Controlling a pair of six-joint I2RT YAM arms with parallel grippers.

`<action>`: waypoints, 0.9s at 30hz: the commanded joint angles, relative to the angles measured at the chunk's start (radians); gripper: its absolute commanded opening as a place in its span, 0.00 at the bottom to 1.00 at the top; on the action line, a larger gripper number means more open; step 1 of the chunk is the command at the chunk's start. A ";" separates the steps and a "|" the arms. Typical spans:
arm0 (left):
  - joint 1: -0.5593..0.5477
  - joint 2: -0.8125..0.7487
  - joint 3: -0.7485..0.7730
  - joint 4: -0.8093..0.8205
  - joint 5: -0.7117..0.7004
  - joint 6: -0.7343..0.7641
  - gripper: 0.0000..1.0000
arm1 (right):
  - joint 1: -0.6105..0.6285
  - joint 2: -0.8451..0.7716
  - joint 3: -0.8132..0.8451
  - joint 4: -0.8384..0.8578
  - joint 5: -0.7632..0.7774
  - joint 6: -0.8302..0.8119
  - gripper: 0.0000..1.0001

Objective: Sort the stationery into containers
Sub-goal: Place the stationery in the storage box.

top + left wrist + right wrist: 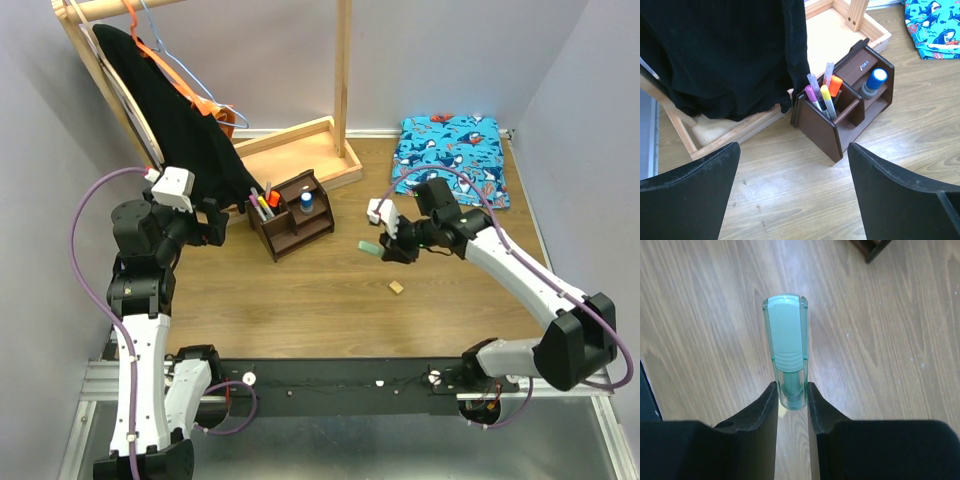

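Note:
My right gripper [388, 246] [791, 388] is shut on the end of a mint-green highlighter [370, 247] [786, 335], which sticks out ahead of the fingers above the bare table. The dark brown organiser [296, 216] [840, 127] stands to the left of it, some way off. Several pens [824, 94] stand upright in its left compartment and a blue-topped tube [875, 81] [307, 201] in another. A tan eraser cube [397, 288] lies on the table nearer the front. My left gripper [226, 222] [794, 200] hovers open just left of the organiser, holding nothing.
A black garment [180, 120] on an orange hanger [205, 105] drapes over the pale wooden rack [300, 140] behind the organiser. A blue shark-print cloth [452, 155] lies at the back right. Walls close in on both sides.

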 commanded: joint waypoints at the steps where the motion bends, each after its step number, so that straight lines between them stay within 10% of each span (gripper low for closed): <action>1: 0.007 -0.005 0.027 0.000 -0.002 0.007 0.98 | 0.091 0.068 0.089 0.113 0.111 0.263 0.01; 9: 0.020 -0.018 0.033 -0.004 -0.017 0.005 0.98 | 0.141 0.165 0.204 0.221 0.296 0.666 0.01; 27: 0.046 -0.174 -0.062 -0.032 -0.066 -0.016 0.98 | 0.194 0.394 0.269 0.186 0.359 0.832 0.01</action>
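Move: The storage box stands some 20 cm to the right hand's left and 13 cm ahead, its middle about 7 cm lower; the green tube is already gripped. In the box, the blue-capped bottle is about 16 cm left and 16 cm ahead of this hand, the pens 27 cm left and 14 cm ahead. The tan block lies 6 cm right and 2 cm back, 13 cm down. From the left hand, the box is about 12 cm ahead, 12 cm right and 23 cm down. Carry the green tube with the right gripper left and forward towards the near right end of the storage box, about 8 cm left and 6 cm forward. Rise slightly on the way, then sink some 5 cm from the top of the arc, turning the hand about 35 degrees clockwise while it tips further down. Keep the grip; ease the open left gripper back a little. ##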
